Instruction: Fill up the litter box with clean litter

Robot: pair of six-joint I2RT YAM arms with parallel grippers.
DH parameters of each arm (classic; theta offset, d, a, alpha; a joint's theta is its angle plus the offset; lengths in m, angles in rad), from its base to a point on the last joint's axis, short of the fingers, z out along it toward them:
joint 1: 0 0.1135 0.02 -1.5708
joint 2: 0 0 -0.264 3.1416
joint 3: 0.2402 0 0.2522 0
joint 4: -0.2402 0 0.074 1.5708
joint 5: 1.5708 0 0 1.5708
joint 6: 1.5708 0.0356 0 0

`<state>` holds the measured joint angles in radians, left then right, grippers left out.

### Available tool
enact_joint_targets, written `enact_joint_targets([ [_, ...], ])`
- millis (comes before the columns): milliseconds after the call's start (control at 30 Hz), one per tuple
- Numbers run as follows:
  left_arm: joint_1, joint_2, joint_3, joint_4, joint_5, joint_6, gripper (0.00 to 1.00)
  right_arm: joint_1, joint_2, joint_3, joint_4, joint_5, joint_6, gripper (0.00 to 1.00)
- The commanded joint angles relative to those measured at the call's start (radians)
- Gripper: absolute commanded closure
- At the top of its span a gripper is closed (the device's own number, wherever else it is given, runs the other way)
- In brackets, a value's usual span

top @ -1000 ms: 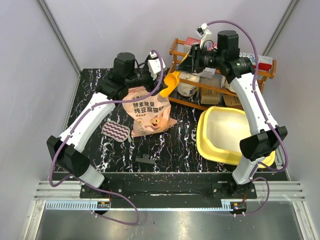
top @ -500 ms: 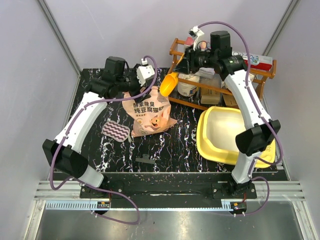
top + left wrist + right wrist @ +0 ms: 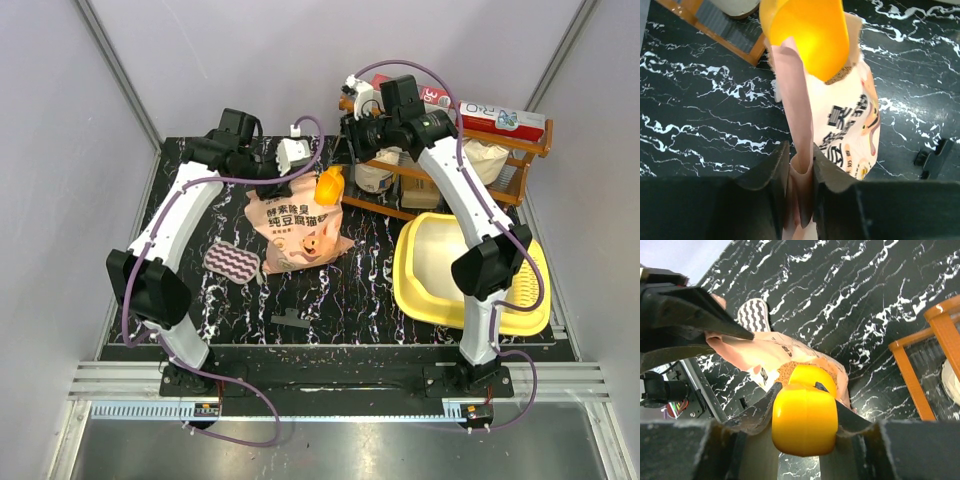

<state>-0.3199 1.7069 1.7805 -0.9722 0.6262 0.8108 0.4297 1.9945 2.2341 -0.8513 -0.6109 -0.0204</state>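
Observation:
The peach-orange litter bag (image 3: 297, 228) lies on the black marble table left of centre. My left gripper (image 3: 291, 160) is shut on the bag's top edge (image 3: 799, 125), pinching the folded film between its fingers and holding the mouth up. My right gripper (image 3: 350, 150) is shut on the handle of the yellow-orange scoop (image 3: 330, 185). The scoop's bowl (image 3: 812, 376) hangs just above the bag's mouth, over tan granules of clean litter (image 3: 789, 373). The yellow litter box (image 3: 408, 285) stands at the right, with no granules showing in it.
A wooden rack (image 3: 440, 190) with jars and cartons stands behind the bag and litter box, with boxes (image 3: 500, 118) on top. A striped pad (image 3: 232, 262) lies left of the bag. A small dark piece (image 3: 290, 320) rests near the front edge.
My left gripper has closed on the bag's top edge. My right arm has swung left and down, bringing the scoop from beside the rack to just above the bag's mouth.

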Motion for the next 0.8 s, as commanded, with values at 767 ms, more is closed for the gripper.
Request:
enact_joint_targets([
  [767,-0.061,-0.205,-0.170,0.315,0.047,-0.436,1.00,0.162,-0.229,-0.531,0.313,0.528,0.175,1.00],
])
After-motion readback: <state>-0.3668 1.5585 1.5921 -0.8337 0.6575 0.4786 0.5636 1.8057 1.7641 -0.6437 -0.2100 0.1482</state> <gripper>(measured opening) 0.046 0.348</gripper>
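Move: The bag's near-left rim is already between the left fingers; the bag mouth centres about 8 cm to their right, 1 cm back and 3 cm lower, with the scoop bowl 12 cm right, level fore and aft, and 1 cm up. From the right hand, which holds the scoop handle, the mouth is roughly 7 cm back, 8 cm left and 12 cm down; the white tub stands 5 cm ahead, 4 cm right and 25 cm down. The right hand keeps its grip on the handle and lowers the scoop about 8 cm, easing back a little and turning some 15 degrees clockwise, so the bowl goes down through the bag mouth towards the litter. Meanwhile the left fingers quickly shut on the bag rim, then draw the pinched film some 4 cm back and slightly right. ##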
